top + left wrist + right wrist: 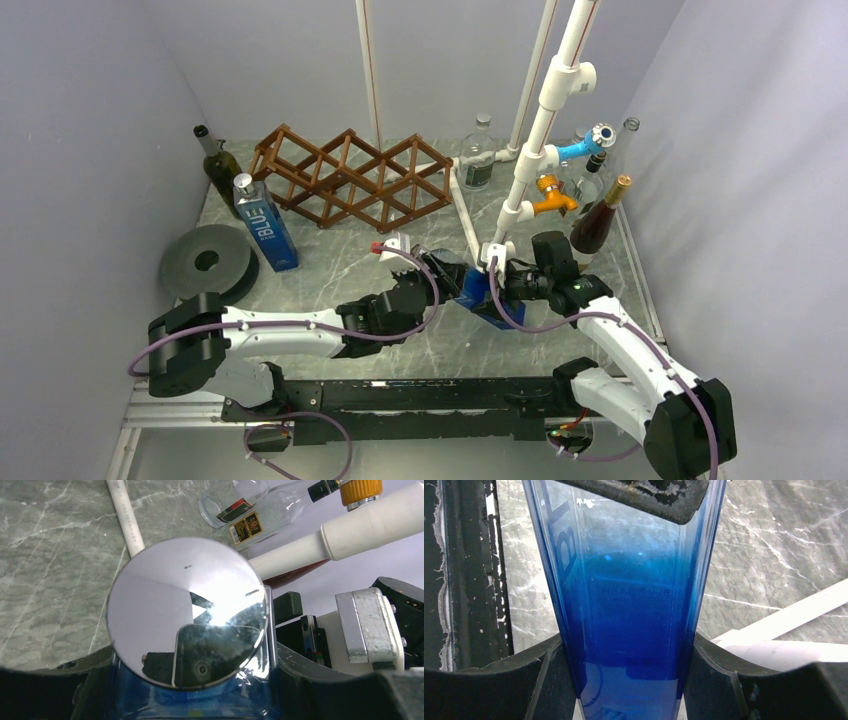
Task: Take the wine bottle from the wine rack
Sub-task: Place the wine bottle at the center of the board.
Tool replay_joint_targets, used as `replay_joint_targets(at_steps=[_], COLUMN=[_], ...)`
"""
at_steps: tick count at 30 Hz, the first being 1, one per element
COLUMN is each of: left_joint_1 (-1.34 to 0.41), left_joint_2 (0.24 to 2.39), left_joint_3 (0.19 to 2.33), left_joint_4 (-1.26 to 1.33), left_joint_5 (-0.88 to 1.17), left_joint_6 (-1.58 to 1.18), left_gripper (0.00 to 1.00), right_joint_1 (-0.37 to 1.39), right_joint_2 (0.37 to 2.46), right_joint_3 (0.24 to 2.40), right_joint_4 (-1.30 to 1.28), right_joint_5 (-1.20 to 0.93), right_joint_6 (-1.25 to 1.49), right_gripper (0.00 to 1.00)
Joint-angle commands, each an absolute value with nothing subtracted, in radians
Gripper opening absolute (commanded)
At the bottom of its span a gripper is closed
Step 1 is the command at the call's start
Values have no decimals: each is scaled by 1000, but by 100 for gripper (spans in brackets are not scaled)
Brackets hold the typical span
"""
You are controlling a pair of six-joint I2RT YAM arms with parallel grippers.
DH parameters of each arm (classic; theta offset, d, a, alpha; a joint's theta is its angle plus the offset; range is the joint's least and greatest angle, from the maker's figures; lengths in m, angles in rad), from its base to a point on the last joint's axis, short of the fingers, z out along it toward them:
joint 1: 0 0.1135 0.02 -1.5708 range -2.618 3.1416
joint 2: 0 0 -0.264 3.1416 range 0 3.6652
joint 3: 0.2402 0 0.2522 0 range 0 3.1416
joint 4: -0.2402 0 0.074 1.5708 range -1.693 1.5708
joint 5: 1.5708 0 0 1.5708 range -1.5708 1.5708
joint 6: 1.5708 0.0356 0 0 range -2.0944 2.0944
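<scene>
The brown wooden wine rack (350, 178) stands at the back of the table, and every cell that shows is bare. In front of it, mid-table, both arms are at a blue wine bottle (478, 295) lying between them. My left gripper (452, 280) is shut on its cap end; the left wrist view shows the mirror-like silver cap (165, 595) with my left gripper (192, 690) pressed to the blue glass on both sides. My right gripper (503, 285) is opening around the body. In the right wrist view, the right gripper (629, 680) is letting go of the blue bottle (629, 580).
A second blue bottle (265, 222) and a green bottle (220, 165) stand at the left, beside a grey disc (205, 262). A white pipe frame (535, 140) with orange and blue fittings rises right of centre. Clear bottles (478, 155) and a dark bottle (598, 218) stand at back right.
</scene>
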State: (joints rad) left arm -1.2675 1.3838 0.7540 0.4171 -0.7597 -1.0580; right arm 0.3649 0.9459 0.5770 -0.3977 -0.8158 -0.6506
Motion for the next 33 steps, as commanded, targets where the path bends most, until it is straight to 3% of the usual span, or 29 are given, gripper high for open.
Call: replay_joint_targets(at_steps=[1,5,13,23,33], left_joint_1=[-1275,-1275,-1275,-1276,-1275], left_joint_2=[1340,1307,1212,1036,868], left_joint_3=[733,710,656,571,518], left_joint_4=[608,637,659,600,555], left_joint_5=[-701,-703,-716,-732,-729], left_joint_6=[-960,-942,-908,-852,-684], left_gripper=[0,0,0,0,0], right_joint_1=[370,369,362,309,289], right_joint_2=[914,910,893,884,887], right_joint_3=[608,607,624,696,696], right_joint_4=[-365,-382,-440,-728,-739], right_joint_5=[-944,-958,-991,-1114,-1111], right_joint_6=[-669,-685,-737,-1031,-1051], right_gripper=[65,79,93,96,96])
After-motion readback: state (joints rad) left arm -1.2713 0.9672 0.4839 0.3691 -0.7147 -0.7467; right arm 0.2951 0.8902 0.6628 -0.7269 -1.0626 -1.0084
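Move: The blue bottle is in both hands. The board's centre, apparently where it is to go, lies roughly 5 cm ahead of the left hand, 7 cm left and 20 cm below. The wine rack is about 21 cm ahead and 19 cm left of that hand, the standing blue bottle 6 cm ahead and 34 cm left. The held bottle's middle is about 2 cm left of the right hand, 1 cm ahead and 3 cm above; the pipe elbow is 5 cm ahead of that hand, 1 cm right and 11 cm below. The right fingers open wide and let go of the blue bottle's body while the left keeps its grip near the cap; the right hand then backs off about 4 cm and rises 3 cm, turning counter-clockwise. The left hand eases back some 3 cm and carries the bottle about 8 cm left, away from the right hand, its fingers tipping up and its left side rising some 10 degrees. ##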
